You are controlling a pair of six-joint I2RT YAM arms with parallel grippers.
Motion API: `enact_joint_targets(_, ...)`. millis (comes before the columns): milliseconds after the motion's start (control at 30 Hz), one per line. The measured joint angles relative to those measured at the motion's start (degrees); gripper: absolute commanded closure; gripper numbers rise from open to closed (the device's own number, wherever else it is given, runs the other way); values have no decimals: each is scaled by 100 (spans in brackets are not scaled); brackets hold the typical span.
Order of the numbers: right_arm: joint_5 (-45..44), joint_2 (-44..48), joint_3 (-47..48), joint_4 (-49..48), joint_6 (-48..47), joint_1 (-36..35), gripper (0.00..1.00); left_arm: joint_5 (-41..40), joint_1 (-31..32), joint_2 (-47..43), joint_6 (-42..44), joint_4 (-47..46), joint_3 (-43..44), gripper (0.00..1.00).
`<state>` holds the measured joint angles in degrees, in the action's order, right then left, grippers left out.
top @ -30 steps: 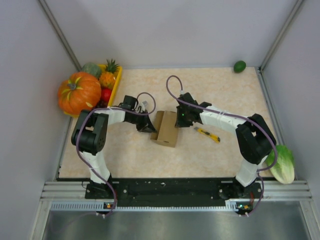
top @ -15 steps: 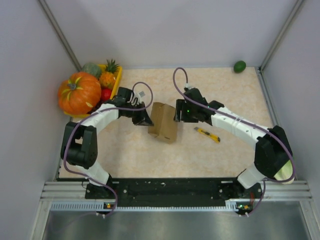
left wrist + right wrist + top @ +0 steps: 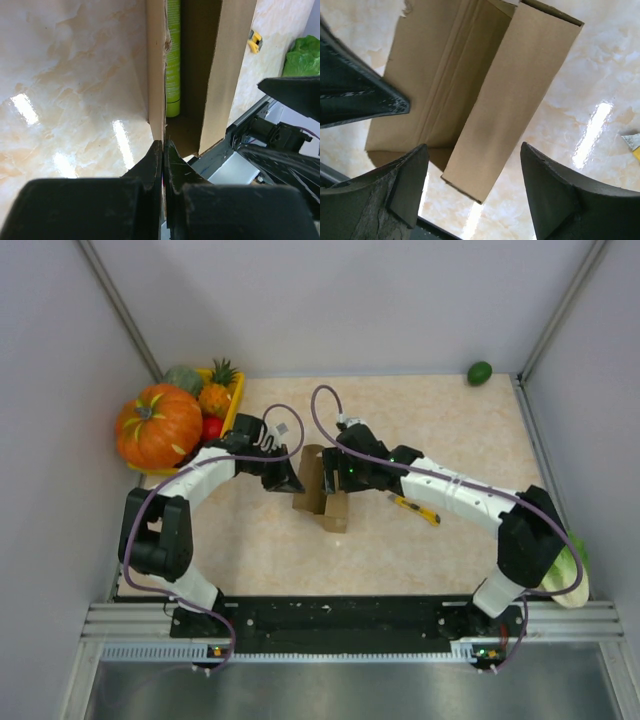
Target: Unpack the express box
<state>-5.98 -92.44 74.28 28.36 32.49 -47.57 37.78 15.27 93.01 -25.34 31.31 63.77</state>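
Note:
The express box (image 3: 322, 492) is a small brown cardboard box in the middle of the table, with its flaps standing up. My left gripper (image 3: 292, 480) is shut on the box's left flap, and the left wrist view shows the jaws (image 3: 163, 146) pinching the cardboard edge. A green tube (image 3: 173, 60) lies inside the box (image 3: 220, 75). My right gripper (image 3: 334, 472) hangs open over the box's right side. In the right wrist view a raised flap (image 3: 515, 95) stands between its spread fingers, clear of both, with the gripper (image 3: 475, 172) holding nothing.
A yellow utility knife (image 3: 415, 508) lies just right of the box. A yellow fruit tray (image 3: 236, 400) with a pumpkin (image 3: 158, 426) and other fruit stands at the back left. A green fruit (image 3: 480, 372) is at the back right, and a cabbage (image 3: 562, 570) lies off the table's right edge.
My right gripper has opened and moved left over the box. The box has shifted slightly left and now shows its flaps up. The left gripper stays shut on the left flap.

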Motion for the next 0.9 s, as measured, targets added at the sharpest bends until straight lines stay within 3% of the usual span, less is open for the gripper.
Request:
enact_joint_targets(300,-197,-337,-4,44,114,7,27,2,0,-140,-2,55,17,100)
enact_joint_targets(533,-367,-417,-210,13,236,7,48,-44,-2,-212,98,348,319,100)
enact_joint_targets(900,-599,-125,-750,-341,529,7,50,-83,-2,-214,243,695,579,100)
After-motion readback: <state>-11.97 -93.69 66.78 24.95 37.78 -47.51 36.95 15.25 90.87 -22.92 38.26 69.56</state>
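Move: The box's right flap lies about 5 cm below the open right hand, some 2 cm ahead and 2 cm to its right. The green tube inside is about 2 cm left, 2 cm ahead and 9 cm down; the yellow knife is roughly 18 cm right, level fore-and-aft, 13 cm down. The left hand already pinches the left flap near its near end, the flap's middle 5 cm ahead, 1 cm right and 2 cm down. Right hand sinks 5 cm, easing right, and part-closes astride the right flap; left keeps its pinch, lifting 3 cm. ##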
